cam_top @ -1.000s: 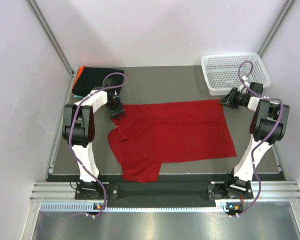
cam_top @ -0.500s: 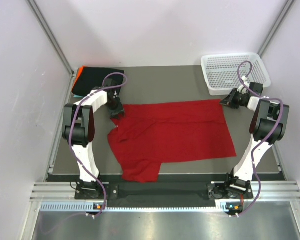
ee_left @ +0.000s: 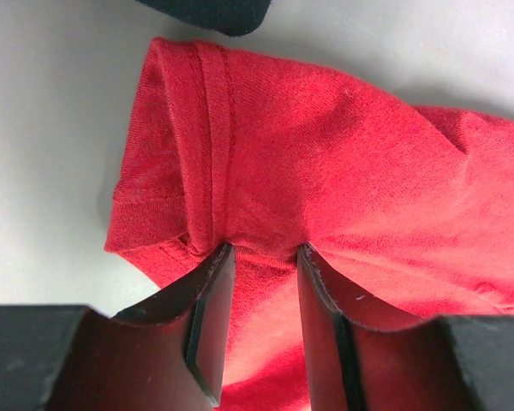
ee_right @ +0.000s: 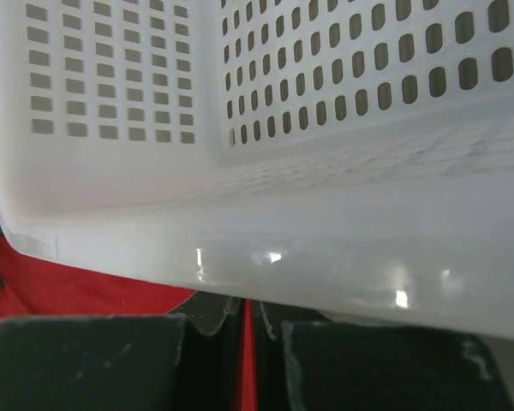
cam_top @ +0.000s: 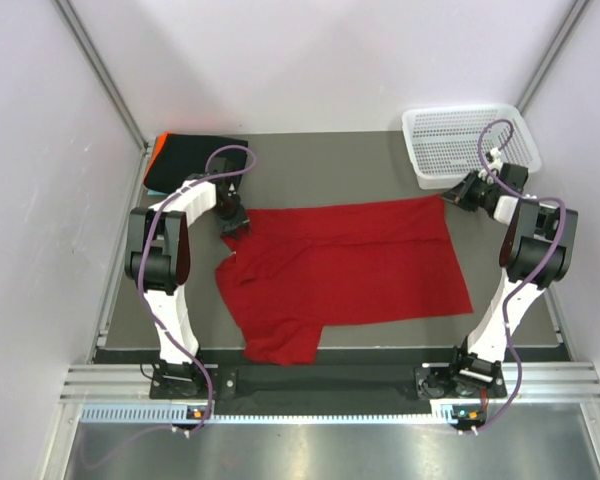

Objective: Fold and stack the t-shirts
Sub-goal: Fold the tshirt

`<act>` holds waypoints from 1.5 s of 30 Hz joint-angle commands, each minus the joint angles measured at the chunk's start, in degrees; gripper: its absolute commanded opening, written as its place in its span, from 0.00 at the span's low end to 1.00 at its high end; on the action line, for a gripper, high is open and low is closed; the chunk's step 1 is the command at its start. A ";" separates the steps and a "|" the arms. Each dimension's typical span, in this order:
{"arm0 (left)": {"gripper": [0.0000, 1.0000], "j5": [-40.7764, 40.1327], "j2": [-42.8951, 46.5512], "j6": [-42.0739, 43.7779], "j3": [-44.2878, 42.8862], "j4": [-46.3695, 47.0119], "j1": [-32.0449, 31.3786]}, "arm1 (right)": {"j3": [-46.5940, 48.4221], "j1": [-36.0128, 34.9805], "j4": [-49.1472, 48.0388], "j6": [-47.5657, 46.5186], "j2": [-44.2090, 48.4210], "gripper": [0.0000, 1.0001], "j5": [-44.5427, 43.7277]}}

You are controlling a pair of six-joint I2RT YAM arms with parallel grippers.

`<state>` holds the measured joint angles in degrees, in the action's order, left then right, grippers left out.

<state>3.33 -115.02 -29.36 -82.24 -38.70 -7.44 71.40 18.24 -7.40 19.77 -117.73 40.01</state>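
Note:
A bright red t-shirt [cam_top: 350, 265] lies spread across the middle of the table, one sleeve folded under near the front. My left gripper [cam_top: 234, 224] is at its far left corner. In the left wrist view that gripper [ee_left: 264, 250] is partly open on the red t-shirt [ee_left: 325, 154] by the sleeve hem. My right gripper [cam_top: 452, 196] is at the far right corner, against the basket. Seen from the right wrist, the right gripper [ee_right: 248, 304] is shut on a thin red edge of the t-shirt [ee_right: 60, 287]. A folded black t-shirt [cam_top: 195, 155] with an orange edge [cam_top: 153, 152] lies at the back left.
A white mesh basket [cam_top: 460, 112] stands at the back right, and its wall [ee_right: 325, 231] fills the right wrist view just above the fingers. White enclosure walls close the table on the left, right and back.
My right gripper has closed on the shirt's far right corner and shifted slightly toward the basket. The left arm and the shirt's left side have not moved.

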 commanded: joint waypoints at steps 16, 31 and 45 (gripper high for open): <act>0.42 -1.40 2.25 1.24 -9.24 -6.56 -0.55 | 11.83 0.30 27.12 -0.44 3.91 0.30 -11.05; 0.40 4.12 15.97 0.45 6.98 0.72 10.24 | -7.49 -17.78 29.13 18.88 28.69 0.44 -29.80; 0.40 11.95 8.68 2.91 7.62 11.36 12.45 | -3.55 -52.69 17.77 37.88 16.40 0.44 -35.53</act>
<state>12.10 -104.71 -27.90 -74.56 -32.99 4.93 64.10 -32.67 14.33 53.34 -99.33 7.18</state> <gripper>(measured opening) 0.397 0.445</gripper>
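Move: Pinched between the right fingers is the t-shirt's far-right corner; the t-shirt's middle lies some 28 cm to the left, 21 cm back and about 4 cm lower, while the basket's middle is roughly 17 cm ahead and 7 cm to the right. The left fingers rest on the cloth, with the t-shirt's far-left corner about 5 cm ahead and 5 cm left, and the black stack around 22 cm ahead and 12 cm left. Setting the pinched corner down about a centimetre, the right fingers open to let go; that hand backs up and away from the basket, then sweeps about 30 cm left over the t-shirt, sinking again as its fingers tip downward. The left hand lifts off the cloth by some 9 cm, swings left and comes down partway, over the t-shirt's left edge, its gap unchanged. ##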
